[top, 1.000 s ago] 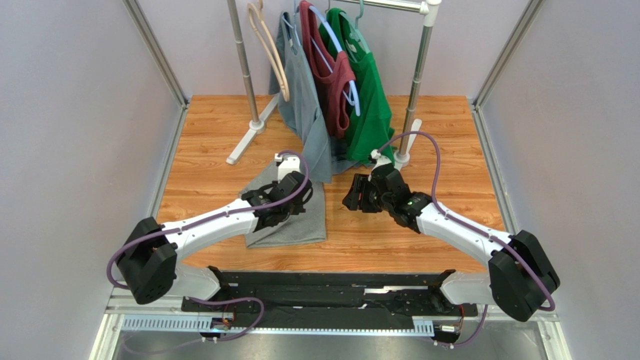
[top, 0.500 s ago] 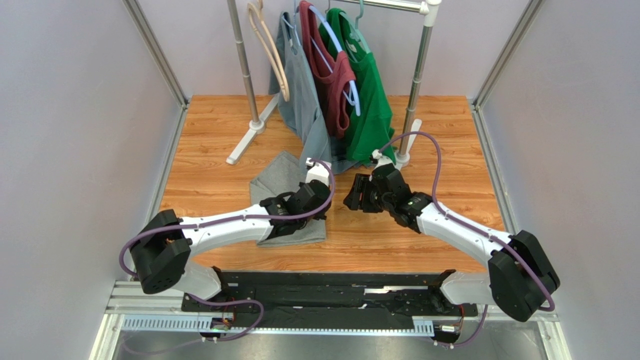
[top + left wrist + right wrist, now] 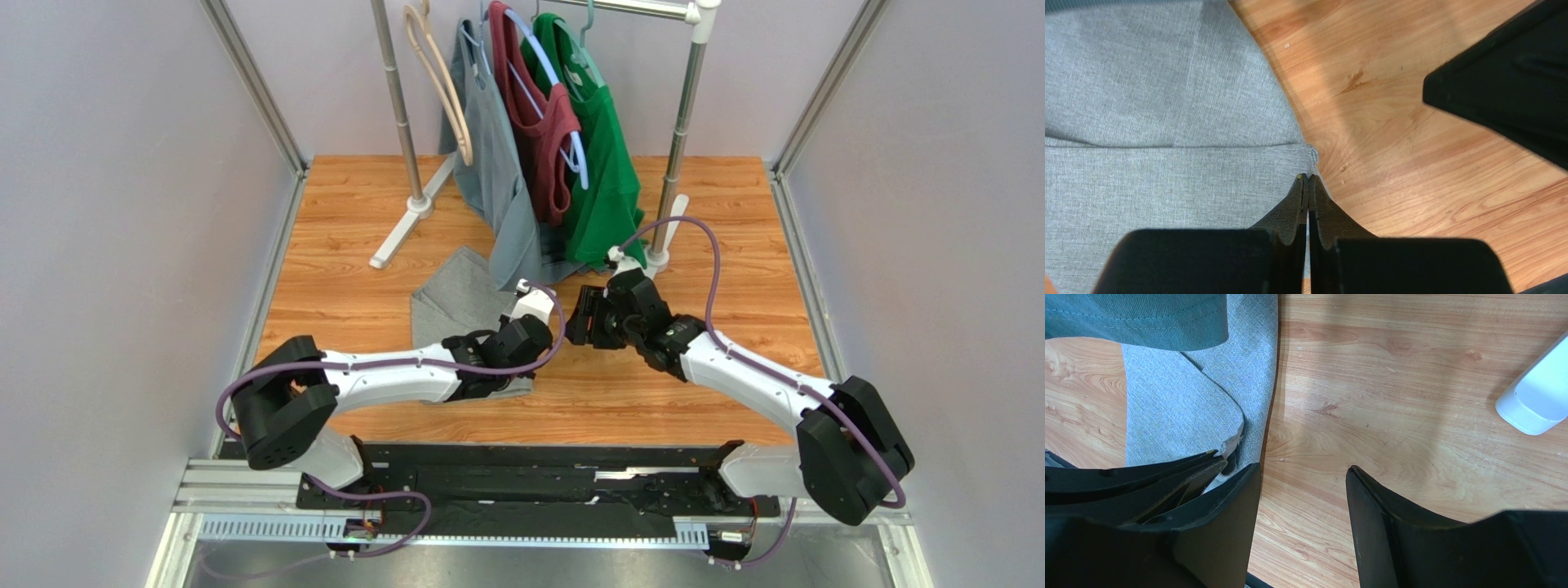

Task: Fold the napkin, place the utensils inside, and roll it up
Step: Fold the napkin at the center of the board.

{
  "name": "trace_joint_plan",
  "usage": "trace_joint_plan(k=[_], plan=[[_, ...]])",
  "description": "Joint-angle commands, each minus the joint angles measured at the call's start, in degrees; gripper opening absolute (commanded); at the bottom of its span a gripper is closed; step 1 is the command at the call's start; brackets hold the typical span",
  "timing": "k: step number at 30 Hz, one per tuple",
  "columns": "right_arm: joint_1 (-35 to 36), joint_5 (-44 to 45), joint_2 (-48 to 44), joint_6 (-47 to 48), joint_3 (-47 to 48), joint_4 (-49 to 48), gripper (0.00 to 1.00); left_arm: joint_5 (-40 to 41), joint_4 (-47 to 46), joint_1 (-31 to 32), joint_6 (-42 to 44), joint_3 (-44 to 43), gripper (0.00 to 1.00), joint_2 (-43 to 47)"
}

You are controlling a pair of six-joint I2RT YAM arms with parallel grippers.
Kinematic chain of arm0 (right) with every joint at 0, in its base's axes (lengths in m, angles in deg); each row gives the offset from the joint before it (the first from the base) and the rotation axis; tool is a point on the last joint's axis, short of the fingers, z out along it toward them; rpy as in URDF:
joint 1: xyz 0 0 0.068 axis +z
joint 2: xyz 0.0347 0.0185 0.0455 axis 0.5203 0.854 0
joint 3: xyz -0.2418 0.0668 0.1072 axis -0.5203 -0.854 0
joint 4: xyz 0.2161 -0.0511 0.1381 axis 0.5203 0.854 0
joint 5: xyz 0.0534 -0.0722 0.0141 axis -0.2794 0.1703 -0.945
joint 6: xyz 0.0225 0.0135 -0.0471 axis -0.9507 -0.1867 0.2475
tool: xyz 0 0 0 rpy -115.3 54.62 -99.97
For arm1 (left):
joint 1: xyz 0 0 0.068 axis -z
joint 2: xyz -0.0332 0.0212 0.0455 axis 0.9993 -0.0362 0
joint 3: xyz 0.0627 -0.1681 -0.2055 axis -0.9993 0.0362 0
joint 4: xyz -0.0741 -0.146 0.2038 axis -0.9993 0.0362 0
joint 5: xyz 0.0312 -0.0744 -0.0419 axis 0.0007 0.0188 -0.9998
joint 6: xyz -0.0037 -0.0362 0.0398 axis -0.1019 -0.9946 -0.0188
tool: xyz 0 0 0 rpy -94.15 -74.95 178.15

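The heather-grey napkin (image 3: 456, 300) lies on the wooden table, partly under my left arm. My left gripper (image 3: 540, 331) is shut at the napkin's right edge. In the left wrist view its tips (image 3: 1308, 178) pinch the corner of a folded-over layer of napkin (image 3: 1155, 92). The right wrist view shows that raised corner of napkin (image 3: 1232, 438) at the left fingers. My right gripper (image 3: 584, 321) stands open just right of the napkin, its jaws (image 3: 1303, 471) spread over bare wood with nothing between them. The utensils are out of view.
A clothes rack (image 3: 405, 110) stands at the back, holding a grey shirt (image 3: 497, 159), a maroon top (image 3: 540, 123) and a green shirt (image 3: 601, 159). The grey shirt's hem (image 3: 1137, 318) hangs near the napkin. The rack's white foot (image 3: 1536, 398) lies right of my right gripper.
My left gripper has moved a short way right to the napkin's right edge, drawing cloth over with it. The right arm has stayed put, open.
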Motion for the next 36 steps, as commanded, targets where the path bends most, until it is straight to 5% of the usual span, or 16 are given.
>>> trace_joint_plan(k=[1,19,21,22,23,26,31,36], plan=[[-0.3,0.95,-0.17,-0.7,-0.45,-1.16,0.57,2.22,0.13,1.43,0.66,1.45,0.0,2.89],[-0.3,0.34,1.67,-1.06,-0.37,-1.25,0.57,-1.98,0.84,5.04,1.62,5.49,0.0,7.99],[-0.21,-0.54,1.59,-0.97,-0.37,-1.34,0.57,-2.52,0.92,5.39,1.01,5.23,0.17,7.73],[-0.21,-0.8,1.32,-0.88,-0.28,-1.34,0.57,-2.44,1.88,5.65,0.66,4.71,0.45,7.81],[-0.3,-0.98,0.62,-0.79,-0.28,-1.34,0.57,-1.91,2.94,5.74,-0.74,4.44,0.59,7.99],[-0.3,-2.47,-0.69,-0.01,0.25,-0.99,0.57,0.81,7.15,5.74,-2.24,2.86,0.85,10.79],[0.32,-5.46,-0.35,0.61,1.74,-0.99,0.57,6.43,14.0,4.61,-3.91,3.99,0.92,20.44],[2.95,-10.11,1.84,-1.05,3.67,-2.74,0.57,4.78,21.57,-4.16,-11.55,8.91,0.92,32.74]])
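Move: The left hand has the flap corner of the napkin pinched at its right edge. The near right corner of the napkin lies about 9 cm straight back from this hand and 1 cm lower. The napkin's middle is some 8 cm left and 2 cm ahead, while the blue shirt's hem hangs roughly 8 cm ahead and 2 cm left. From the right hand, that near corner is about 8 cm left, 11 cm back and 3 cm down. Back along the napkin's right edge goes the left hand, some 4.5 cm towards the near corner with the flap corner still pinched, rising slightly and sinking again on the way. There its fingers open wide and let go, then it lifts about 6 cm and swings some 4 cm left, over the napkin. The right hand, half open and empty, eases barely 2 cm left and back at the end. ##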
